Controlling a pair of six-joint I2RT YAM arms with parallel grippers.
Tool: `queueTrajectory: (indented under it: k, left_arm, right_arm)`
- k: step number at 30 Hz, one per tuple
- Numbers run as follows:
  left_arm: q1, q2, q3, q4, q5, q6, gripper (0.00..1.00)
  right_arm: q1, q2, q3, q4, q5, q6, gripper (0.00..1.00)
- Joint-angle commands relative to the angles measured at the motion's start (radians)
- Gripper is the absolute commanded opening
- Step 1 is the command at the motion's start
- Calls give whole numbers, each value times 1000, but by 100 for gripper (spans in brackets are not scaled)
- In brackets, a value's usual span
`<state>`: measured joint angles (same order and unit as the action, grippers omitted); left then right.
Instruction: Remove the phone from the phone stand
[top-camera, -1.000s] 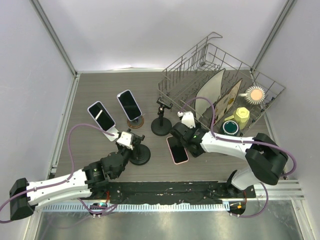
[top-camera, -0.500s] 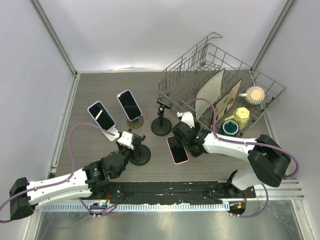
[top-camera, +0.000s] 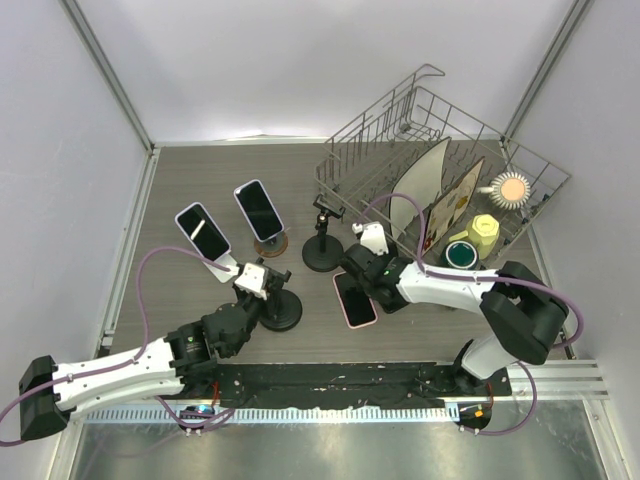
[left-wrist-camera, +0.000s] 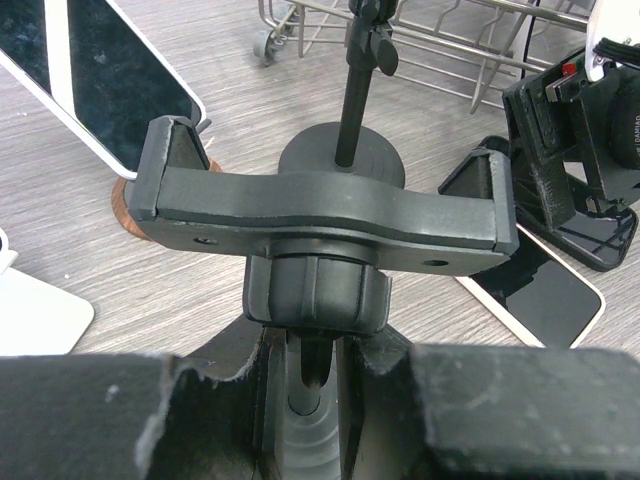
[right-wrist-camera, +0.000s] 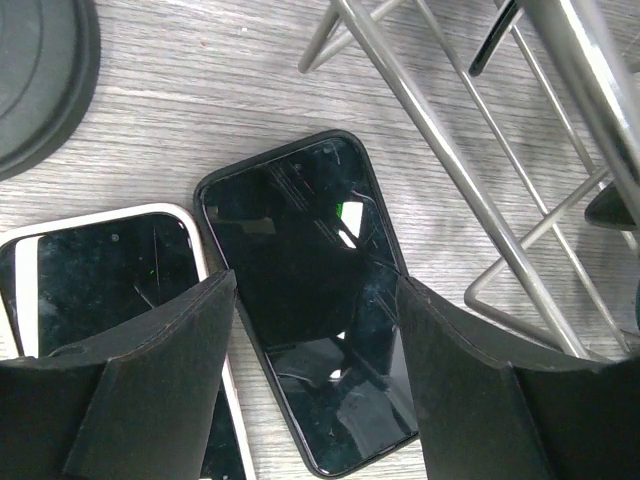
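Observation:
A black phone stand (top-camera: 281, 311) (left-wrist-camera: 325, 210) stands near the table's front; its clamp holds nothing. My left gripper (top-camera: 262, 290) (left-wrist-camera: 312, 350) is shut on the stand's stem, just under the clamp knob. A black phone (right-wrist-camera: 300, 300) lies flat, screen up, on the table beside a white-cased phone (top-camera: 355, 298) (right-wrist-camera: 110, 270). My right gripper (top-camera: 368, 266) (right-wrist-camera: 315, 400) hovers over the black phone, open, with one finger on each side of it. Whether the fingers touch the phone I cannot tell.
Two more phones rest on stands at the left, one (top-camera: 203, 230) on a white stand, one (top-camera: 259, 210) on a brown disc. Another black stand (top-camera: 322, 250) is at the centre. A wire dish rack (top-camera: 440, 150) with plates and cups fills the back right, close to the right gripper.
The right gripper has shifted slightly left and its fingers have narrowed a little over the black phone. The left arm and the stand have not moved.

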<state>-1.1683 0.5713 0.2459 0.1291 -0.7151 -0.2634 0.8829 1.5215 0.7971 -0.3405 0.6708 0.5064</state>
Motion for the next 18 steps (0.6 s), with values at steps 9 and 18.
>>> queueTrajectory:
  k: [9, 18]
  left_arm:
    - [1, -13, 35, 6, 6, -23, 0]
    - [1, 24, 69, 27, 23, -7, 0]
  right_arm:
    - [-18, -107, -2, 46, -49, -25, 71]
    - [-18, -378, -74, 143, -350, -135, 72]
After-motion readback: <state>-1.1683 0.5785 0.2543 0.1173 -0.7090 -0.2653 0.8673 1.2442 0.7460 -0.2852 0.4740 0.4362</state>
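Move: The black phone just laid down is right beneath the open right fingers, about 2 cm below. From that hand, the pink phone lies some 8 cm left and 3 cm back. The emptied stand is about 15 cm left and 10 cm ahead, and the middle of the dish rack is roughly 15 cm right and 27 cm ahead. From the left hand, still gripping the other stand, the black phone is about 26 cm right, 5 cm ahead and 12 cm below. Open, the right hand rises some 6 cm from the black phone, drifting left and rolling about 15 degrees. ##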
